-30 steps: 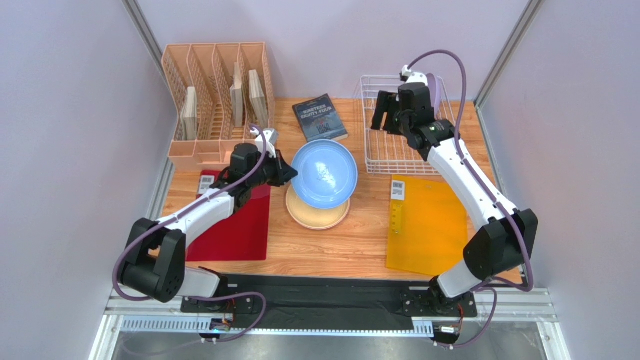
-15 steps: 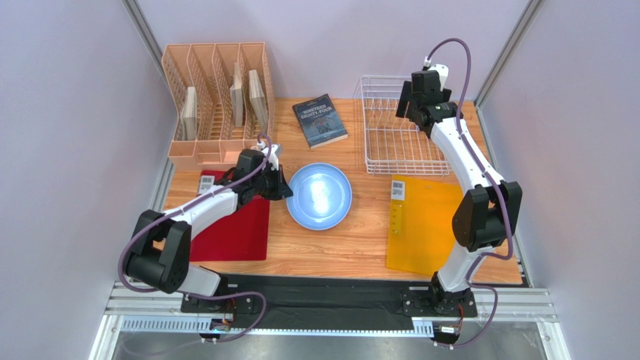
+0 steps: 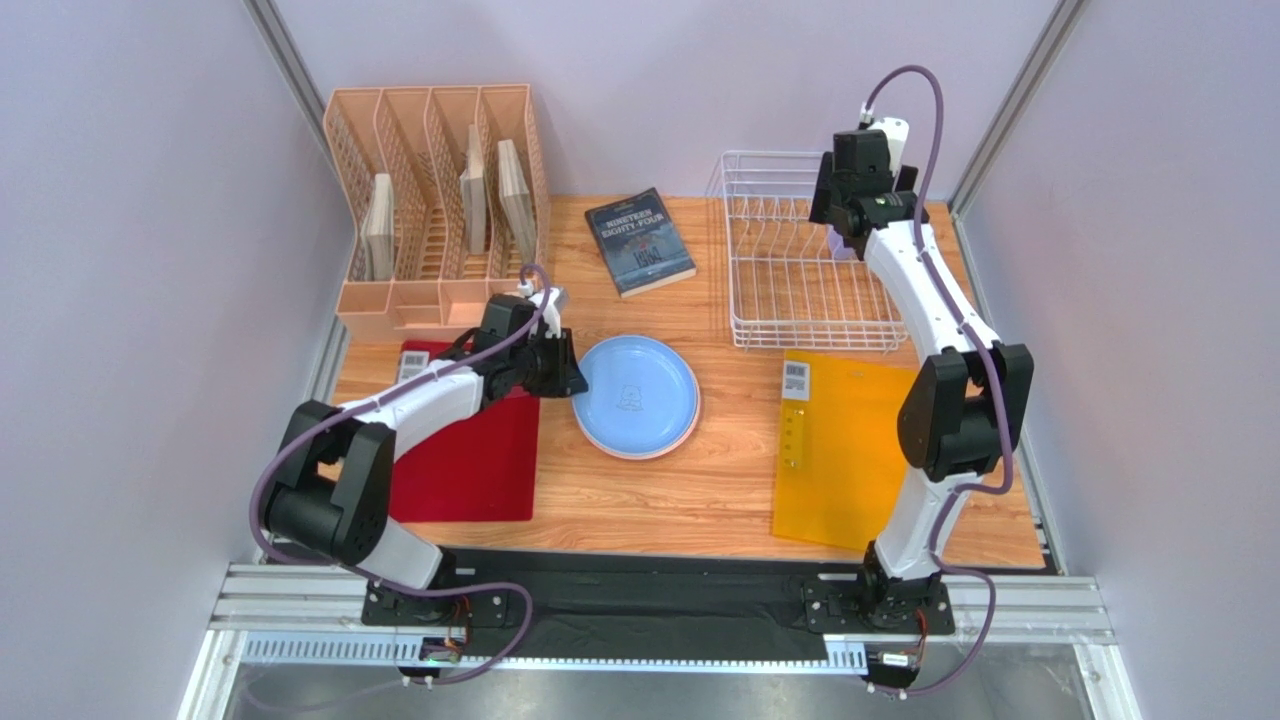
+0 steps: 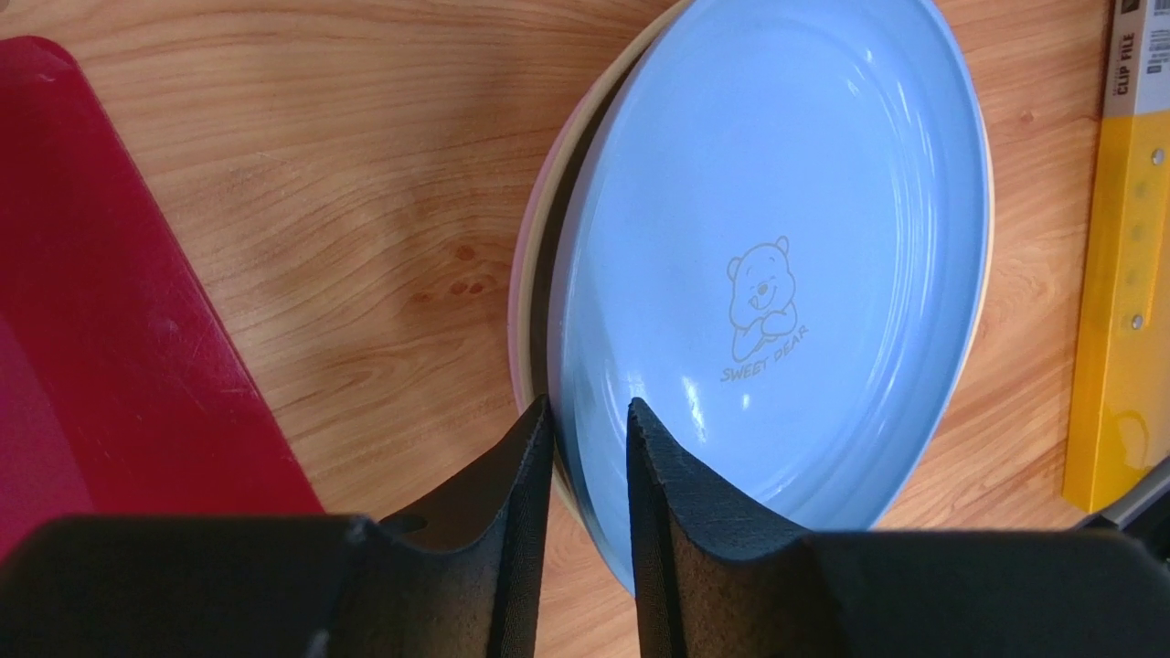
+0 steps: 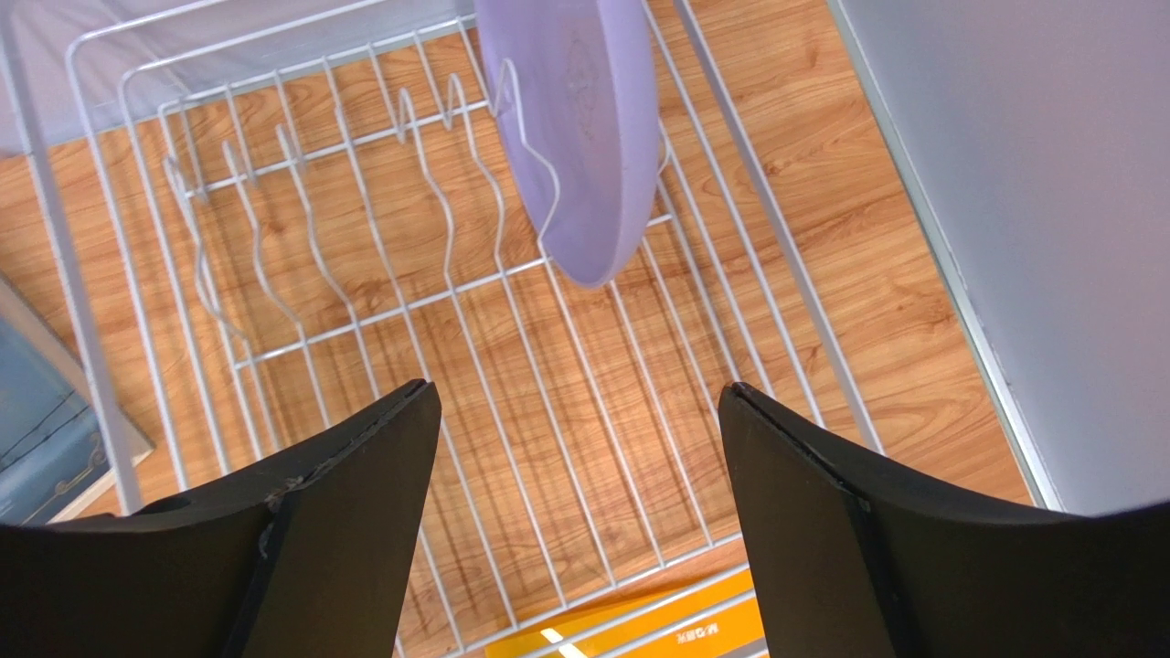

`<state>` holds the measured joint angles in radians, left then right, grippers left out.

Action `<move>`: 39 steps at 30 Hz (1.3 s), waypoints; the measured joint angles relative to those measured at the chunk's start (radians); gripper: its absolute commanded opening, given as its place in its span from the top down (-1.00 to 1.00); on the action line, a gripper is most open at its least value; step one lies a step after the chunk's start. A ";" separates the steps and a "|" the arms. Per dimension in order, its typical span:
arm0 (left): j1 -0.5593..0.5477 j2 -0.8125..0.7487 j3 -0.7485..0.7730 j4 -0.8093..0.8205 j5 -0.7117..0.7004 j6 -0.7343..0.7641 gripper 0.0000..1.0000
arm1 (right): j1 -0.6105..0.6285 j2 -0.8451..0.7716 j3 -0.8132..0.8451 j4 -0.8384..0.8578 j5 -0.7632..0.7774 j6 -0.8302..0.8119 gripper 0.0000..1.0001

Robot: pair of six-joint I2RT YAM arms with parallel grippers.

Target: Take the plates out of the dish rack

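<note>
The light blue plate [image 3: 639, 395] [image 4: 783, 274] lies flat on top of a stack in the middle of the table. A cream rim [image 4: 983, 261] and a pink rim [image 4: 515, 322] peek out beneath it. My left gripper [image 3: 576, 368] [image 4: 591, 425] is at the stack's left edge. Its jaws are slightly parted, open, with the blue rim between them. The white wire dish rack [image 3: 789, 293] [image 5: 343, 274] stands at the back right. A lavender plate [image 5: 577, 124] stands upright in its prongs. My right gripper [image 3: 857, 195] [image 5: 577, 411] hovers over the rack, open wide and empty, just short of that plate.
A peach slotted organiser [image 3: 436, 195] stands at the back left, and a dark book [image 3: 640, 237] lies behind the stack. A red mat [image 3: 466, 450] lies under the left arm. A yellow clipboard [image 3: 849, 450] [image 4: 1119, 274] lies in front of the rack.
The blue plate came down from a tilt onto the cream plate and now lies flat. My left jaws have parted around its rim. The right gripper moved toward the rack's far right.
</note>
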<state>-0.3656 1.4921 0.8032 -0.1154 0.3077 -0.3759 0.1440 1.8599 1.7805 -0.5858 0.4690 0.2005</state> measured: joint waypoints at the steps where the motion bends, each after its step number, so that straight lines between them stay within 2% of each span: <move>1: 0.000 0.008 0.003 -0.001 0.000 0.000 0.34 | -0.005 0.005 0.003 0.002 0.002 -0.003 -0.59; 2: 0.000 0.014 0.006 -0.001 -0.001 0.000 0.31 | -0.011 0.012 0.006 -0.001 0.005 -0.007 -0.59; 6: 0.000 0.024 0.019 -0.003 -0.006 0.004 -0.25 | -0.025 0.037 0.029 0.000 0.029 -0.024 -0.60; 8: -0.001 0.023 0.026 -0.002 -0.018 0.006 -0.41 | -0.028 0.049 0.045 0.006 0.047 -0.040 -0.60; 9: -0.002 0.023 0.027 -0.003 -0.026 0.011 -0.60 | -0.028 0.053 0.051 0.008 0.052 -0.045 -0.60; 12: -0.002 0.023 0.034 -0.016 -0.059 0.027 -0.71 | -0.032 0.083 0.099 0.014 0.074 -0.068 -0.59; 15: -0.003 0.012 0.038 -0.026 -0.093 0.040 -0.98 | -0.039 0.134 0.161 0.037 0.085 -0.089 -0.54; 20: -0.007 -0.099 0.035 -0.020 -0.136 0.053 -0.99 | -0.068 0.273 0.296 0.060 0.099 -0.126 -0.36; 24: -0.008 -0.229 0.014 0.040 -0.145 0.060 -0.99 | -0.092 0.353 0.330 0.062 0.096 -0.155 -0.25; 25: -0.008 -0.264 0.005 0.061 -0.145 0.061 -0.99 | -0.097 0.367 0.330 0.060 0.093 -0.161 -0.12; 27: -0.010 -0.307 -0.008 0.099 -0.145 0.062 -0.99 | -0.104 0.386 0.330 0.060 0.087 -0.174 0.00; 30: -0.013 -0.340 -0.013 0.150 -0.135 0.068 -0.99 | -0.111 0.401 0.330 0.060 0.079 -0.194 0.35; 31: -0.013 -0.340 -0.013 0.161 -0.131 0.069 -1.00 | -0.111 0.402 0.330 0.061 0.076 -0.200 0.66; 33: -0.014 -0.338 -0.013 0.175 -0.124 0.071 -0.99 | -0.111 0.402 0.330 0.066 0.058 -0.204 0.99; 39: -0.014 -0.305 -0.010 0.183 -0.127 0.080 -0.99 | -0.107 0.404 0.340 0.055 0.085 -0.214 1.00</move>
<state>-0.3794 1.1873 0.7933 0.0673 0.1806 -0.2962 0.0368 2.2635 2.1208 -0.5308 0.5537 -0.0135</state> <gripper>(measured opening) 0.994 0.060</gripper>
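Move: The right hand, open, has the purple plate standing in the dish rack about 13 cm ahead, 7 cm to its right and 9 cm lower. The rack's middle lies roughly 10 cm nearer than that plate and 5 cm to its left; the book is some 25 cm left of the hand and 2 cm ahead. From the left hand, fingers at its rim, the blue plate's middle is 8 cm right, 2 cm back and 2 cm down, on the yellow plate; the red folder is 17 cm left, 7 cm back. The right hand reaches about 8 cm forward and 7 cm to its right, staying level at first and then sinking some 6 cm, rolls slightly so its left side dips, and shuts its fingers from wide open to pinch the near rim of the purple plate. Meanwhile the left hand, down at the stack, opens fully to let go of the blue plate's left rim while easing a little forward, then rises about 14 cm clear of the plates, its fingers tipping up by some 30 degrees. ##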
